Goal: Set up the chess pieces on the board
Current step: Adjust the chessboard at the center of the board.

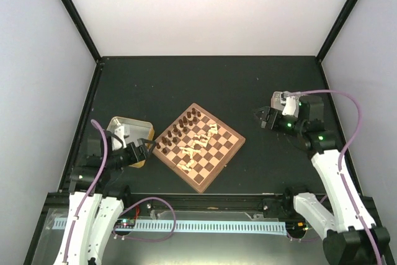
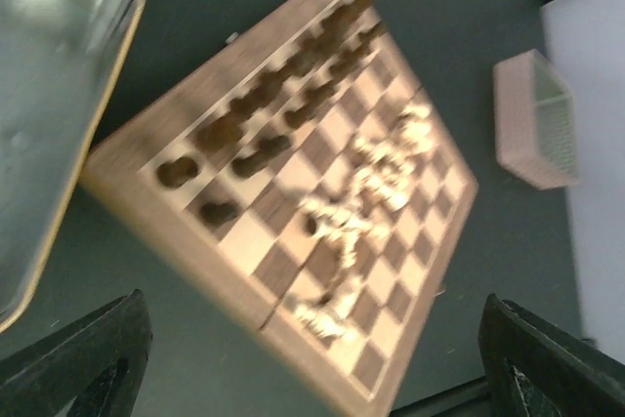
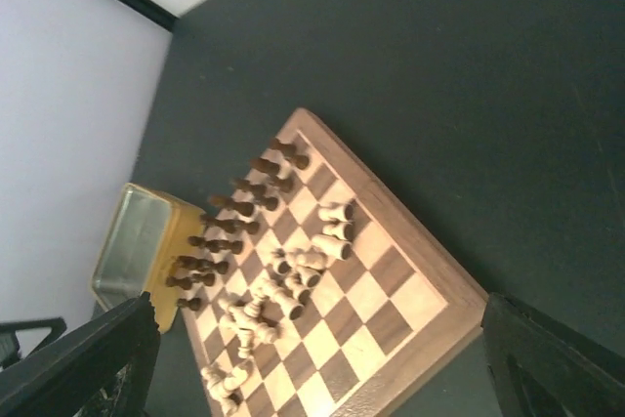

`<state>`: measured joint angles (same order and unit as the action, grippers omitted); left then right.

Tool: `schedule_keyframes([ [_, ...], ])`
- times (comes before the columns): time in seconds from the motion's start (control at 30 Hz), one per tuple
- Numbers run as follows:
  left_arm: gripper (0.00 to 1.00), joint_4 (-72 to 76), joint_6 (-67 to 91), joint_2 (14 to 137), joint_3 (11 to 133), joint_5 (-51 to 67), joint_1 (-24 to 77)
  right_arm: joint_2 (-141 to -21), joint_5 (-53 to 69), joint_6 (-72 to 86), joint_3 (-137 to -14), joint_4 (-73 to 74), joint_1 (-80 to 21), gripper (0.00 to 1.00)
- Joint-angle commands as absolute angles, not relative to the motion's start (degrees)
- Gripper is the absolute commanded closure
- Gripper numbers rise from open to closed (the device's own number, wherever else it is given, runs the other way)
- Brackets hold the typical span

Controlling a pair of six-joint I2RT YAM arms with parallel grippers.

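The board [image 1: 222, 150] lies turned like a diamond at the table's middle. Several cream chess pieces [image 1: 198, 144] lie toppled in a loose heap on its central squares; the right wrist view shows these chess pieces [image 3: 283, 290] on their sides on the board [image 3: 391, 310]. Dark chessmen [image 1: 180, 127] stand in two rows along its upper-left edge. My left gripper [image 1: 149, 148] hangs open just left of the board, holding nothing. My right gripper [image 1: 263, 118] is open too, off the board's right corner and above the table. The left wrist view is blurred; the cream pieces [image 2: 371, 202] show as a pale smear.
A metal tray with a yellow rim [image 1: 118, 123] sits just left of the board, under my left arm. A small pink basket [image 2: 535, 119] stands right of the board, partly hidden by my right arm in the top view. Dark table stretches behind the board.
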<state>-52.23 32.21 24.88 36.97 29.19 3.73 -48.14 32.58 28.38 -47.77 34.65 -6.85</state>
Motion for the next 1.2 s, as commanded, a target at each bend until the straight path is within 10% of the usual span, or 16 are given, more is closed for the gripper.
schedule_keyframes([
  [0.0, 0.11, -62.0, 33.4, 23.4, 33.3, 24.7, 3.3, -52.4, 27.0, 28.8, -47.1, 31.4, -8.7, 0.11],
  [0.27, 0.45, -51.2, 40.2, 23.9, 19.8, 31.3, 4.6, -59.6, 18.8, 33.3, -45.4, 25.6, -17.7, 0.26],
  [0.6, 0.45, -29.0, 51.7, 38.5, 15.7, 25.4, 16.7, -70.1, 17.0, 32.1, -45.3, 22.8, -23.4, 0.34],
  [1.17, 0.74, -11.0, 56.6, 57.7, 17.4, 20.3, 21.8, -82.4, 18.0, 28.0, -47.0, 21.6, -24.5, 0.37],
])
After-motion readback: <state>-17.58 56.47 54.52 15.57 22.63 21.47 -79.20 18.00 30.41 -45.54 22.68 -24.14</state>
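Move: The left hand goes for the chessboard's near-left rim, about 17 cm below it, some 5 cm to its right and 1 cm ahead; the nearest dark pawn stands 5 cm farther out than that spot and 3 cm to the left of it, and the tray lies about 12 cm ahead and 16 cm left of the hand. The board's right corner is roughly 22 cm below the right hand, level with it and 3 cm left; the nearest fallen white pieces lie about 17 cm left and 4 cm ahead. Down by about 16 cm, the left hand swings first a little back, then forward and right in to the near-left rim, tipping its fingers some 30 degrees steeper and closing them from wide to about a quarter open astride the rim, touching it. The right hand also sinks, drifting left and slightly forward over the board's edge by the right corner; its half-narrowed fingers stay above the edge. ##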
